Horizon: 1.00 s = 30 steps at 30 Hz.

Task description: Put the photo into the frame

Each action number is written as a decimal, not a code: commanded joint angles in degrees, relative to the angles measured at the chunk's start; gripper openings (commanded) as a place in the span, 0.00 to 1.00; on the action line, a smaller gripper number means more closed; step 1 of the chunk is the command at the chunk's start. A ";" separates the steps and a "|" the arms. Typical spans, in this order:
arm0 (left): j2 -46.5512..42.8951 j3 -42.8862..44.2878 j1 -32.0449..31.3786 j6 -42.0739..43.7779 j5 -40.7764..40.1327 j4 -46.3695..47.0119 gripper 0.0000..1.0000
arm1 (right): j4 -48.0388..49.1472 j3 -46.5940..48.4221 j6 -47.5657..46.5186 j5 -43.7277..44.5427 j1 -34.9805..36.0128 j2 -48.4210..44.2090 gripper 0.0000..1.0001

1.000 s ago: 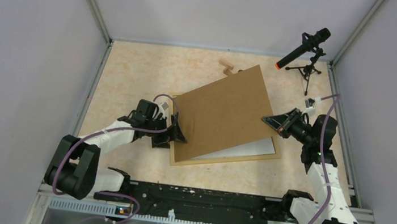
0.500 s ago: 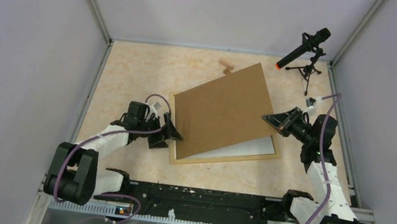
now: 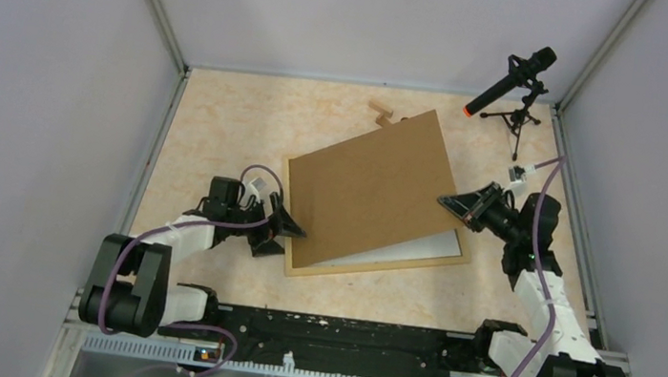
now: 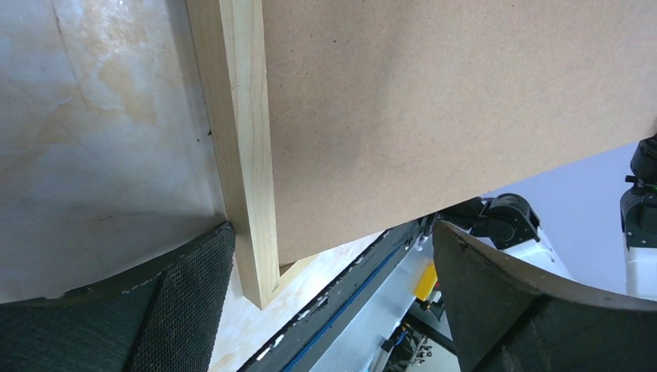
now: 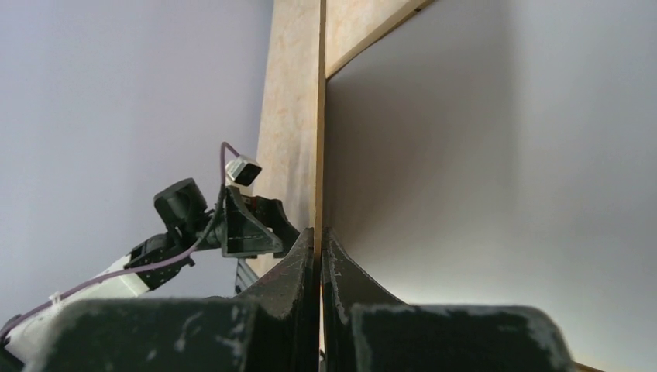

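Note:
The light-wood frame point(image 3: 378, 269) lies flat on the table, and a white sheet point(image 3: 419, 250) shows inside it. A plain brown backing board point(image 3: 373, 189) leans over it, its right edge raised. My right gripper point(image 3: 449, 203) is shut on that raised edge; the right wrist view shows the jaws point(image 5: 320, 236) pinching the thin board point(image 5: 320, 116). My left gripper point(image 3: 279, 230) is open beside the frame's left rail, near its front corner. In the left wrist view the rail point(image 4: 244, 155) and the board point(image 4: 449, 93) stand ahead of the open gripper point(image 4: 331, 232). The sunflower photo is hidden.
Small wooden blocks point(image 3: 383, 113) lie behind the board's far corner. A microphone on a tripod point(image 3: 516, 86) stands at the back right. Grey walls close in the table on three sides. A black rail point(image 3: 341, 334) runs along the near edge.
My left gripper has turned a little beside the board's lower left edge. The board stays tilted in the right gripper and has sunk slightly.

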 commanded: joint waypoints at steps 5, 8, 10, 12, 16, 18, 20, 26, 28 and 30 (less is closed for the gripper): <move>-0.87 1.58 -0.18 1.88 1.26 0.37 0.99 | -21.15 6.42 -16.84 3.28 2.79 1.19 0.11; -0.87 1.58 -0.21 2.30 0.93 0.11 0.99 | -27.93 9.29 -22.84 6.92 2.74 2.28 0.27; -0.83 1.58 -0.14 2.39 0.92 0.27 0.99 | -30.20 10.70 -25.08 9.86 2.74 2.82 0.35; -0.75 1.58 -0.13 2.38 1.00 0.51 0.99 | -30.93 11.75 -26.53 12.07 2.74 3.62 0.41; -0.59 1.50 -0.13 2.57 1.25 0.56 0.99 | -32.19 13.38 -28.76 15.80 2.74 5.79 0.48; -0.57 1.31 -0.14 2.78 1.37 0.58 0.99 | -31.64 13.00 -29.21 17.15 4.35 6.50 0.53; -0.42 1.07 -0.17 2.76 1.35 0.68 0.99 | -31.23 12.76 -29.80 18.88 5.04 7.34 0.54; 0.32 0.95 -0.14 3.31 1.15 0.80 0.99 | -29.51 12.42 -30.96 24.41 7.50 9.58 0.59; 0.43 1.12 -0.15 3.80 0.83 0.47 0.99 | -29.49 12.60 -31.55 26.90 8.31 10.03 0.59; 0.42 1.30 -0.18 4.49 0.42 -0.22 0.99 | -28.94 12.51 -31.91 29.19 8.78 10.42 0.60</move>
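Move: The right hand pinches the brown backing board by its right edge; the board's middle is about 14 cm left, 2 ahead and 8 below. It is going to the frame, whose middle is some 15 cm left, 2 ahead and 16 below; the frame's near right corner is roughly 6 cm back, 5 right and 15 down. From the left hand, open at the left rail, the frame's middle is about 8 cm ahead, 17 right and 3 below. Down some 10 cm goes the right hand towards the frame's right end, drifting about 3.5 cm to its right and rolling left side down by roughly 35 degrees as its fingers tip downward. Soon after setting off, its fingers open to over half and let go of the board's edge. The left hand stays put, wide open, astride the left rail near its near corner, one finger against the rail's outer face. ##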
